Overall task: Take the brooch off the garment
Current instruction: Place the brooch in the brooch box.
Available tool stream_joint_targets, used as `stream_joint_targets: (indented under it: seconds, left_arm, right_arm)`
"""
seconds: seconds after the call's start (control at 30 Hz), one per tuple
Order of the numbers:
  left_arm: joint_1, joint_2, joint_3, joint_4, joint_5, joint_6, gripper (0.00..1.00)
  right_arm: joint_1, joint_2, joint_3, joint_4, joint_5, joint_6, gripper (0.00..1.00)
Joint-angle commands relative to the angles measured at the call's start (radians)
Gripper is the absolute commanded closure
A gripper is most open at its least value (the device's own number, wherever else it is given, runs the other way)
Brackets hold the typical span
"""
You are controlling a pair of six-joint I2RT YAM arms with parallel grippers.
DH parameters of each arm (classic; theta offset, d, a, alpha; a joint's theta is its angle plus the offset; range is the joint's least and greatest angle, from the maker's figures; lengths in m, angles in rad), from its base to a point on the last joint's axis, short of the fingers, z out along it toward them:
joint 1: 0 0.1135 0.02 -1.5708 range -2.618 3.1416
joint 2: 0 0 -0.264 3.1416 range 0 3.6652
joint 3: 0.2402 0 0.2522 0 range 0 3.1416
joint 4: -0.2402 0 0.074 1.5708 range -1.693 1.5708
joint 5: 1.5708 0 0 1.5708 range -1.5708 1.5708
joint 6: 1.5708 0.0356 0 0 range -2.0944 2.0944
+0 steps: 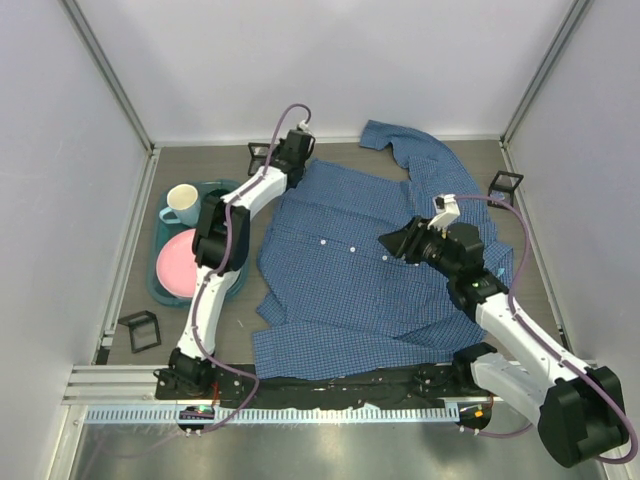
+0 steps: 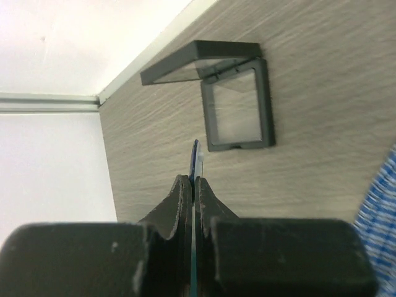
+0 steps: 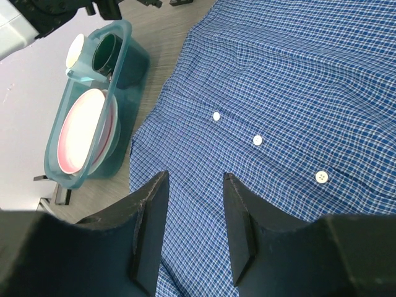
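Observation:
The garment [image 1: 340,290], a blue small-checked shirt with white buttons, lies spread over the middle of the table and fills the right wrist view [image 3: 297,80]. My left gripper [image 1: 276,157] is off the shirt's far left corner. In the left wrist view it [image 2: 193,180] is shut on a thin blue flat piece, seen edge-on, that looks like the brooch [image 2: 197,154]. It holds this above the table just short of an open black box [image 2: 235,105]. My right gripper [image 1: 390,243] hovers open and empty over the shirt's button line [image 3: 195,176].
A teal tray [image 1: 160,280] at the left holds a pink plate [image 1: 178,262], a cream mug [image 1: 182,203] and a dark cup. Small black boxes stand at the far left [image 1: 262,154], far right [image 1: 505,183] and near left [image 1: 140,330]. Walls enclose the table.

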State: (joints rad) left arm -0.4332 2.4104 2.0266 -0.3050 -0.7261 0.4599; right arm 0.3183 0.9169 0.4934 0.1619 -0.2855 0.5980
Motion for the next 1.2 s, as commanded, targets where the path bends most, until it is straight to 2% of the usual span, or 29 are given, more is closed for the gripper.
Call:
stream_joint_targets:
  seconds: [0.0, 0.23, 1.17]
  left_arm:
    - [0.043, 0.048, 0.101, 0.093, -0.004, 0.097, 1.0]
    - [0.073, 0.131, 0.207, 0.072, 0.03, 0.109, 0.99]
    - [0.088, 0.219, 0.242, 0.135, 0.06, 0.137, 0.95]
  right_arm:
    - [-0.013, 0.016, 0.019, 0.085, -0.043, 0.026, 0.54]
    - [-0.021, 0.062, 0.048, 0.088, -0.058, 0.039, 0.55]
    - [-0.025, 0.119, 0.007, 0.212, -0.103, 0.123, 0.54]
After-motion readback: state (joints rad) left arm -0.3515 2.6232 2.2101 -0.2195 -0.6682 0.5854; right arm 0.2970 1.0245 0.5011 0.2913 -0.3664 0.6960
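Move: The left gripper holds the brooch at its closed tips. The open brooch box lies about 5 cm ahead of it, 2 cm to its left and 8 cm below. The green cup stands some 12 cm nearer the base and 10 cm farther left than the box, the blue mug about 11 cm nearer and 20 cm farther left; the garment's far left corner is level with the box, 14 cm to its right. From the right gripper the box is roughly 33 cm ahead, 30 cm left and 16 cm below. Carry the brooch with the left gripper forward and to the left, about 5 cm out and 3 cm across, until it is over the open brooch box in front of the raised lid. Then sink nearly straight down about 4.5 cm in two short steps, wrist steady, and ease the squeeze near the end, the fingers barely parting. ##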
